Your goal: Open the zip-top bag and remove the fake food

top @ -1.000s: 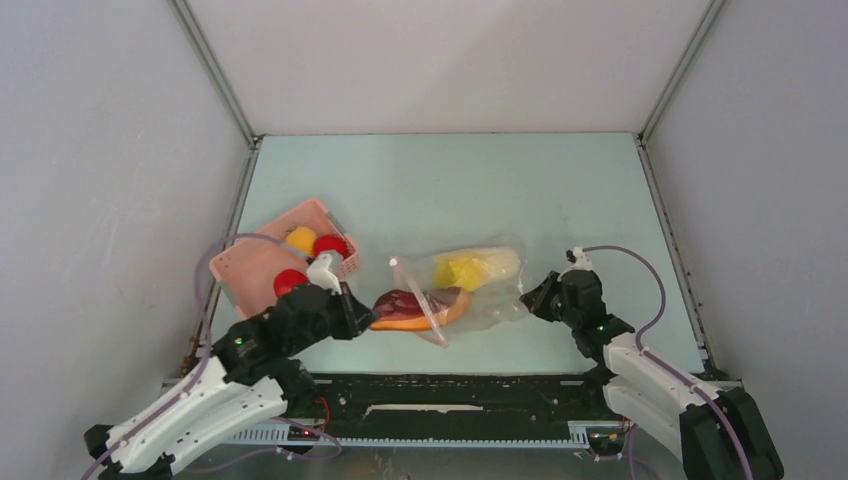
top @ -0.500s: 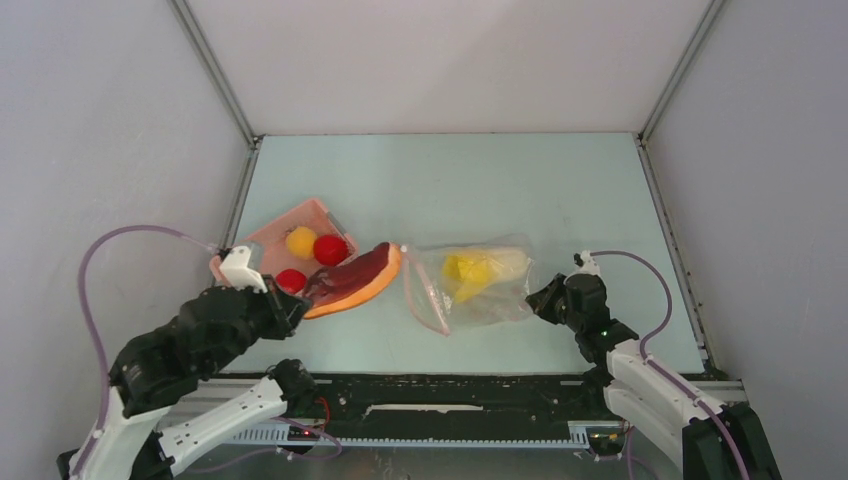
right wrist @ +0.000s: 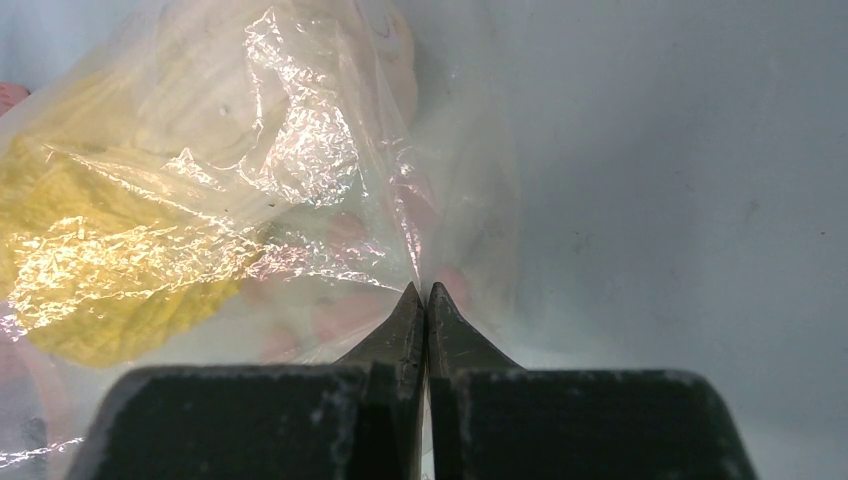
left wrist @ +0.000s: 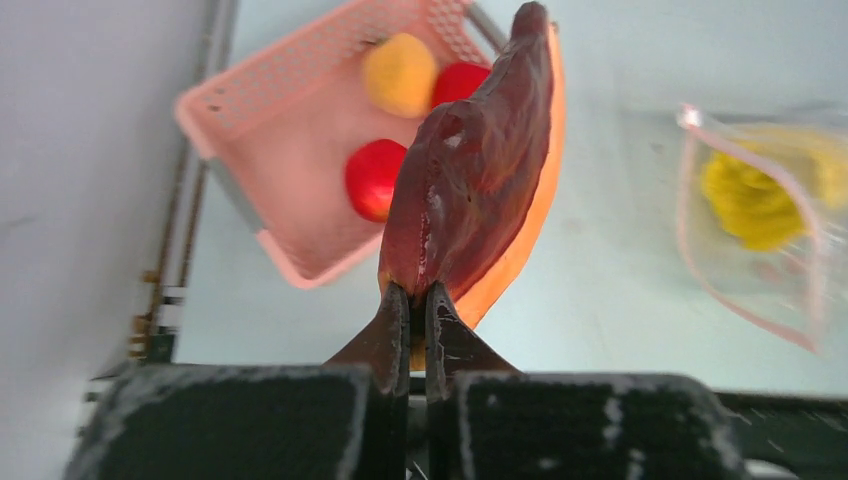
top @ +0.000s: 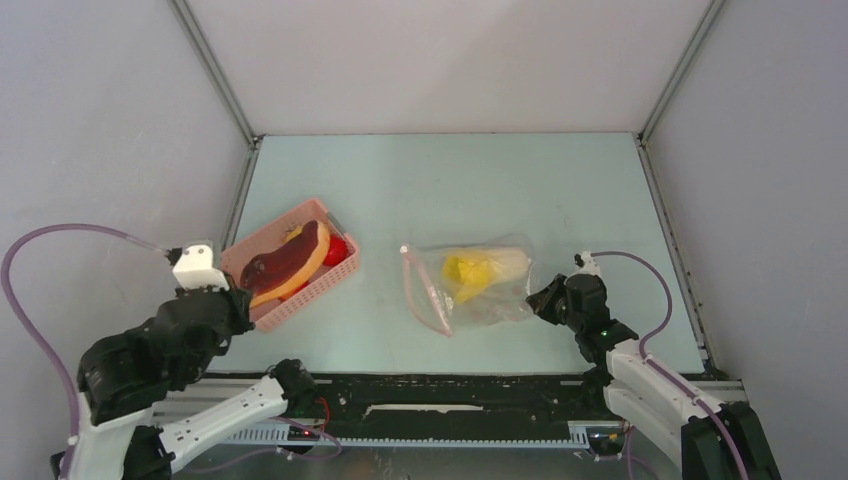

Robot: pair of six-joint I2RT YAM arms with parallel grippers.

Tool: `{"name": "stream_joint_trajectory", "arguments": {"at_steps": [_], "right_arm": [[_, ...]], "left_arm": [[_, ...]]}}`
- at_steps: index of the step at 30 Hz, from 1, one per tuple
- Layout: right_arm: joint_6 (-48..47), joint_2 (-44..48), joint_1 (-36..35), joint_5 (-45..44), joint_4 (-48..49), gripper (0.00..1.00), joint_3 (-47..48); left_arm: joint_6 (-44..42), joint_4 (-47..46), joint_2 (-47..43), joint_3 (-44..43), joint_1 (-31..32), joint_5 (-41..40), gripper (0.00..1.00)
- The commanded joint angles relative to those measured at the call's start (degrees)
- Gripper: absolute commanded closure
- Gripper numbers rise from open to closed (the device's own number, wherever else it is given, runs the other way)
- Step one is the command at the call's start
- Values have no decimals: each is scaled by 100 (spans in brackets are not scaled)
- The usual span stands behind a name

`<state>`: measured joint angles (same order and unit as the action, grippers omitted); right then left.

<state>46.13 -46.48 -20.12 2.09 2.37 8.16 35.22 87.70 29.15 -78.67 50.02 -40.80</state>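
Observation:
My left gripper is shut on the end of a dark red and orange slice of fake food, held over the pink basket. From above, the slice lies across the basket's middle. In the basket sit two red round fruits and an orange-yellow one. The clear zip-top bag lies flat at table centre, its pinkish zip mouth facing left and a yellow piece inside. My right gripper is shut on the bag's right edge.
The pink basket stands by the left wall rail. Grey enclosure walls close in the left, right and back. The black base rail runs along the near edge.
My left arm has drawn the red-orange slice out of the bag's mouth and carried it left, over the basket. The bag has settled flat. My right gripper has stayed shut on its edge.

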Motion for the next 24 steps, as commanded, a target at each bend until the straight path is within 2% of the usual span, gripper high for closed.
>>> {"name": "stream_joint_trajectory", "arguments": {"at_steps": [1,4,6,8,12,13,18,23,24], "right_arm": [[20,84,44,-84,158,100,-79],[19,153,58,-64,176,100,-114],[19,173,60,-52,193,100,-126],[11,174,65,-33,214,100,-137],[8,202,88,15,229,100,-159],[2,231,94,26,233,100,-167],[18,345,139,69,221,100,-212],[12,359,179,131,234,100,-221],[15,351,527,138,237,100,-221]], "left_arm": [[-380,-624,239,606,17,-1702,100],[-593,-1107,257,961,-15,-2364,100],[-873,-1467,267,1190,-211,-2497,100],[-1393,-2165,285,1437,-984,-2063,100],[-2490,-3295,427,1871,-2774,-573,100],[-2627,-3478,524,1965,-3007,-389,100],[-2542,-3982,1122,2474,-3389,-305,100],[-2309,-4103,1700,2729,-3809,-173,100],[-2272,-4097,1790,2776,-3834,-181,99]]}}
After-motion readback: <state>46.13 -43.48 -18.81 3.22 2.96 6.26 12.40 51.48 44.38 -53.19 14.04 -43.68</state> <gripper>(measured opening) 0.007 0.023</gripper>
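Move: The left hand already grips one end of the dark red meat slice. The middle of the pink basket is about 18 cm ahead of it, a couple of centimetres left and some 27 cm below. Inside, the apple lies about 14 cm ahead and 1 cm left; the orange is 21 cm ahead, 1 cm right; the tomato 20 cm ahead, 6 cm right. From the right hand, the basket is about 42 cm left and 6 cm ahead, roughly level. Forward and left at first, turning counter-clockwise some 25 degrees and rolling its left side up, the left hand swings the meat slice over the basket; then it heads forward and down. It covers roughly 10 cm forward, 5 cm left and 8 cm down in all, the fingers keeping their hold on the slice's end. ##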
